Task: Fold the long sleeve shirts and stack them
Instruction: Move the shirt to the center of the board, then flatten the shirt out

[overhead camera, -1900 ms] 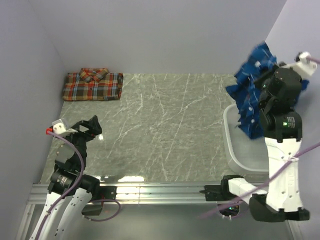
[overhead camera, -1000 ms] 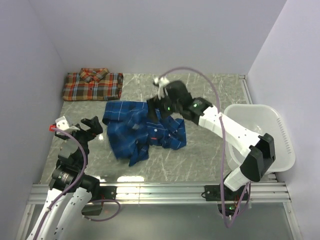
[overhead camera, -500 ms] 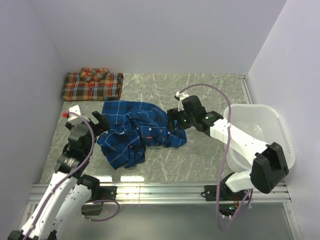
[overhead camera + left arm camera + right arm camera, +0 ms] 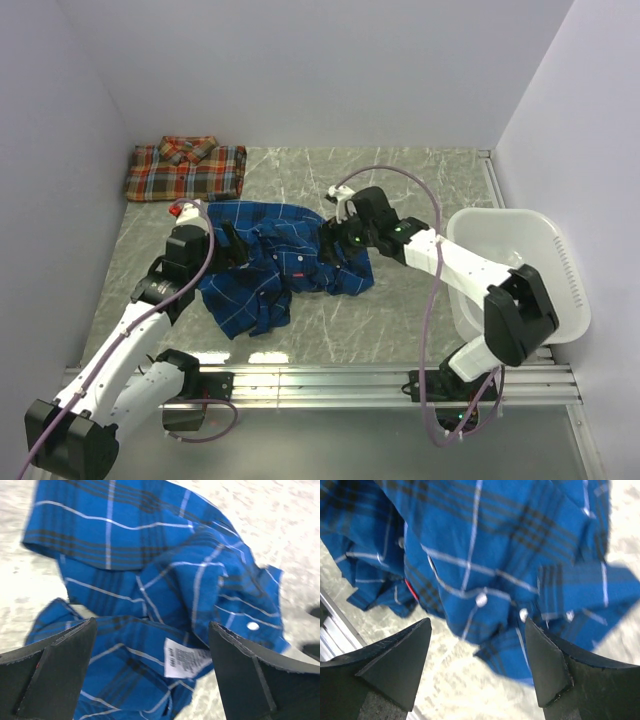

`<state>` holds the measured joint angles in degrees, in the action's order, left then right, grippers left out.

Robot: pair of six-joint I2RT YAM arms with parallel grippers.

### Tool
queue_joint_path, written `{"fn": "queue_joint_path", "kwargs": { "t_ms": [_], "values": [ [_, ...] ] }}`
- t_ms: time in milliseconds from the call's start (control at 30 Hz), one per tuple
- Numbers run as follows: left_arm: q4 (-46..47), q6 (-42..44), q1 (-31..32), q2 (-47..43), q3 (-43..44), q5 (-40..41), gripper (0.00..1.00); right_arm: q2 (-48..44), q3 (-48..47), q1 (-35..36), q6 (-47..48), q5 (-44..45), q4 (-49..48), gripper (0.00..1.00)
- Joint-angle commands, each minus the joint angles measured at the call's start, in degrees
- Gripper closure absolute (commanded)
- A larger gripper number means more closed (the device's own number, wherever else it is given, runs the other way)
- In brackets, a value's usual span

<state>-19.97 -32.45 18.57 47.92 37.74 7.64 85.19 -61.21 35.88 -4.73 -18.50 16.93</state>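
Observation:
The royal blue plaid shirt (image 4: 268, 292) lies crumpled on the table, left of centre. My left gripper (image 4: 236, 250) hovers open over its left part; in the left wrist view the cloth (image 4: 150, 570) and a white care label (image 4: 186, 658) show between the spread fingers (image 4: 55, 672). My right gripper (image 4: 330, 243) is open over the shirt's right side. In the right wrist view the buttoned edge (image 4: 485, 565) and bare table lie between its fingers (image 4: 555, 660). The red-orange plaid shirt (image 4: 186, 168) lies folded at the back left.
A white plastic basket (image 4: 500, 218) stands at the right edge of the grey marble table (image 4: 420, 190). Walls close in the left, back and right sides. A metal rail (image 4: 320, 385) runs along the near edge.
The blue shirt was carried from the basket and dropped onto the table. In the last half second my left gripper has moved right over it and my right gripper has shifted slightly left.

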Motion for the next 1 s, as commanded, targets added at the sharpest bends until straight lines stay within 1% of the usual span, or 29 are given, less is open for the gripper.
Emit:
{"fn": "queue_joint_path", "kwargs": {
  "t_ms": [0,67,133,167,200,233,267,333,367,400,533,567,600,700,800,867,967],
  "values": [
    [3.00,-0.34,-0.02,0.07,2.17,-6.58,0.01,3.05,-2.86,0.68,2.45,-3.47,-5.32,0.19],
    [3.70,-0.34,-0.02,0.33,1.55,-8.24,0.01,5.51,-4.35,0.77,2.97,-3.99,-6.29,0.20],
    [3.97,-0.60,-0.02,0.77,1.03,-9.30,0.01,8.14,-6.55,0.77,3.50,-6.10,-6.56,0.24],
    [3.97,-1.12,-0.11,1.29,0.94,-9.83,0.01,8.94,-7.08,0.77,3.68,-7.06,-6.73,0.30],
    [3.97,-1.39,-0.02,1.56,0.85,-9.92,0.01,9.64,-7.86,0.69,3.76,-7.77,-6.91,0.34],
    [3.45,-1.57,-0.02,1.74,0.76,-9.75,0.01,10.69,-8.31,0.77,3.85,-8.56,-7.43,0.39],
    [3.18,-1.92,-0.02,1.82,0.85,-8.62,0.01,11.05,-8.75,0.77,4.03,-8.66,-7.52,0.54],
    [2.57,-2.01,-0.02,1.65,1.29,-7.73,0.01,11.75,-11.03,0.77,5.77,-8.13,-6.47,0.76],
    [2.22,-2.01,-0.02,1.21,1.37,-5.81,0.01,11.76,-11.99,0.69,6.48,-6.82,-5.86,0.95],
    [2.04,-1.92,-0.02,0.95,1.72,-5.18,0.01,11.76,-14.35,0.77,7.97,-5.68,-4.11,1.00],
    [1.25,-2.44,-0.02,-0.46,2.60,-2.20,0.01,10.27,-21.48,0.95,11.23,3.18,0.12,1.00],
    [0.46,-2.88,-0.02,-1.42,2.95,-0.88,0.01,9.30,-22.36,1.21,11.41,9.82,0.21,1.00],
    [0.19,-3.06,-0.02,-2.04,3.22,1.56,0.01,8.16,-23.16,1.21,12.11,12.32,-0.75,1.00],
    [-1.03,-3.41,-0.11,-5.20,3.66,6.40,0.01,-0.16,-22.21,2.17,13.43,18.40,-3.47,1.00],
    [-1.83,-3.41,-0.11,-7.23,4.45,9.14,0.01,-5.54,-19.66,3.40,14.48,16.14,-3.40,1.00],
    [-2.44,-3.94,-0.20,-7.75,5.06,10.02,0.01,-7.31,-18.08,6.03,14.58,15.86,-1.99,1.00],
    [-3.50,-4.99,-0.29,-8.11,5.94,11.08,0.01,-11.53,-11.58,10.34,13.79,15.69,-0.67,0.99]
  ]
}}
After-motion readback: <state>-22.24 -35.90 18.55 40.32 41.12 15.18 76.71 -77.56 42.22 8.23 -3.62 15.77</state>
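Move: The blue shirt lies crumpled with its middle about 9 cm to the right hand's left, some 2 cm back and 3 cm below; the fold it will grip is closer, roughly 4 cm left, 2 cm ahead and 3 cm down. The folded plaid shirt sits about 31 cm left and 18 cm ahead of the right hand. From the left hand the blue shirt's middle is roughly 10 cm right, 1 cm back and 6 cm below. The blue shirt's upper fold is pinched by the right hand, which slides about 4 cm left, slightly forward and down as its fingers shut, then climbs some 20 cm, swinging first forward and then back, tipping up around 30 degrees. The left hand, fingers open and empty, dips a little right, then rises about 5 cm and moves left, away from the shirt. ##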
